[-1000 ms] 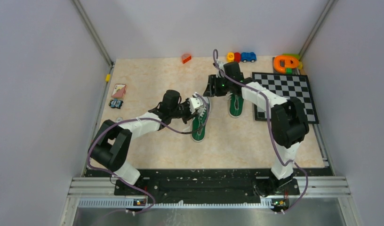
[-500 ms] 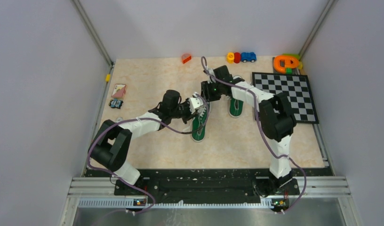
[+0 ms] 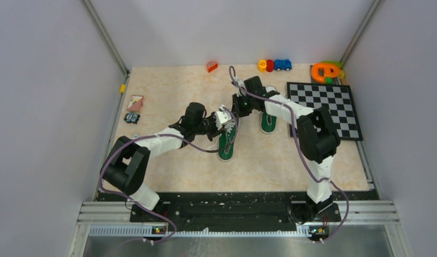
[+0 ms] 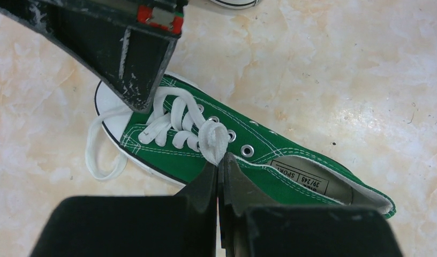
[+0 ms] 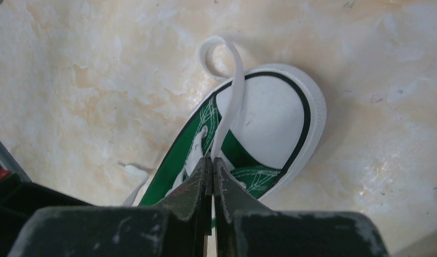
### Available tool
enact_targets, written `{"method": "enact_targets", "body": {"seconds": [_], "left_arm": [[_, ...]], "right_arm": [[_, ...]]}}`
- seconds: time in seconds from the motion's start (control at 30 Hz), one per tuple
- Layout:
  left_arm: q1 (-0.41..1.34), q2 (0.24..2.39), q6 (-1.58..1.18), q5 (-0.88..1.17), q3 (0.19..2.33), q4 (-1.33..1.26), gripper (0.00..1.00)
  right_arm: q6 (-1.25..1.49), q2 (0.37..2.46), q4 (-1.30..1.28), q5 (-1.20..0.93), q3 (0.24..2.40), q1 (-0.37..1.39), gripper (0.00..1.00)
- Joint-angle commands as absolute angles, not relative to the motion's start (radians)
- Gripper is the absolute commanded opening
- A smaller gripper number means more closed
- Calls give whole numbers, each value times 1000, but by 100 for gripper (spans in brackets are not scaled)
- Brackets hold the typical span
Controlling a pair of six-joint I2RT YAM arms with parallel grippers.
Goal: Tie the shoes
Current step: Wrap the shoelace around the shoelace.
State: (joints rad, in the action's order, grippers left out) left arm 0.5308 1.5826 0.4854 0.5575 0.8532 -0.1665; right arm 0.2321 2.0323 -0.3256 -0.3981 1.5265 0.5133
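Two green shoes with white toe caps lie mid-table. The nearer shoe (image 3: 225, 144) is under both grippers; the other shoe (image 3: 268, 122) lies to its right. In the left wrist view my left gripper (image 4: 219, 158) is shut on a bunched white lace (image 4: 213, 140) at the upper eyelets of the nearer shoe (image 4: 270, 160). A loose lace loop (image 4: 101, 155) trails off by the toe. In the right wrist view my right gripper (image 5: 212, 159) is shut on a lace strand (image 5: 227, 107) that runs over the toe cap (image 5: 264, 118). From above the two grippers nearly meet, left gripper (image 3: 228, 120), right gripper (image 3: 235, 111).
A checkerboard (image 3: 326, 107) lies at the right, with an orange and green toy (image 3: 324, 71) behind it. Toy cars (image 3: 275, 65) and an orange block (image 3: 211, 66) sit along the back edge. Cards (image 3: 135, 103) and a small dark item (image 3: 132, 118) lie at the left.
My right gripper came left and down from beside the far shoe to the nearer shoe's toe and shut on a lace strand. The left arm kept still, holding its lace.
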Motion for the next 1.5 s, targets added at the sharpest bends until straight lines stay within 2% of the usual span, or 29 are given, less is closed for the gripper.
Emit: {"method": "enact_targets", "body": {"seconds": [0.0, 0.3, 0.43, 0.63, 0.87, 1.33, 1.47], "left_arm": [[528, 1578, 503, 557, 883, -161, 0], [528, 1580, 513, 557, 910, -119, 0], [529, 1574, 534, 567, 932, -82, 0], [528, 1602, 597, 593, 1004, 33, 0], [529, 1649, 643, 629, 1065, 91, 0], [529, 1678, 656, 646, 1087, 94, 0], [529, 1672, 637, 634, 1075, 95, 0]], "right_arm": [[246, 1875, -233, -445, 1457, 495, 0], [336, 1672, 17, -580, 1159, 451, 0], [377, 1683, 151, -644, 1088, 442, 0], [529, 1715, 477, -755, 967, 421, 5], [706, 1774, 739, -819, 905, 395, 13], [773, 1840, 831, -867, 904, 386, 23], [739, 1831, 796, -840, 909, 384, 37]]}}
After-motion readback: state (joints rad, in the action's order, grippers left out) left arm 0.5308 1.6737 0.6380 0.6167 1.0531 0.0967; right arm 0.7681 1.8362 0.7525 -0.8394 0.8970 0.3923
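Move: The right hand has a lace pinched in shut fingers. The upright lace loop in the left hand's grip is about 7 cm back from it, 4 cm left and 2 cm higher. The toe cap is some 4 cm ahead and 1 cm left, 5 cm lower, and the threaded laces lie 5 cm back, 2 cm left, 4 cm down. The second shoe is roughly 17 cm right, 3 cm ahead. For the left hand, the loop is right at its fingertips. The right hand carries the pinched lace back and up by about 5 cm each way, off the toe cap towards the loop, first swinging some 3 cm right and then edging back left; its fingers tip up nearly 40 degrees until they point almost level to the left, and part way along they open to about a third and let the lace go, ending parted close to the left fingertips. The left hand keeps the loop pinched, bobs up a centimetre or so and sinks again, shifts about 1 cm right and turns slightly clockwise. ##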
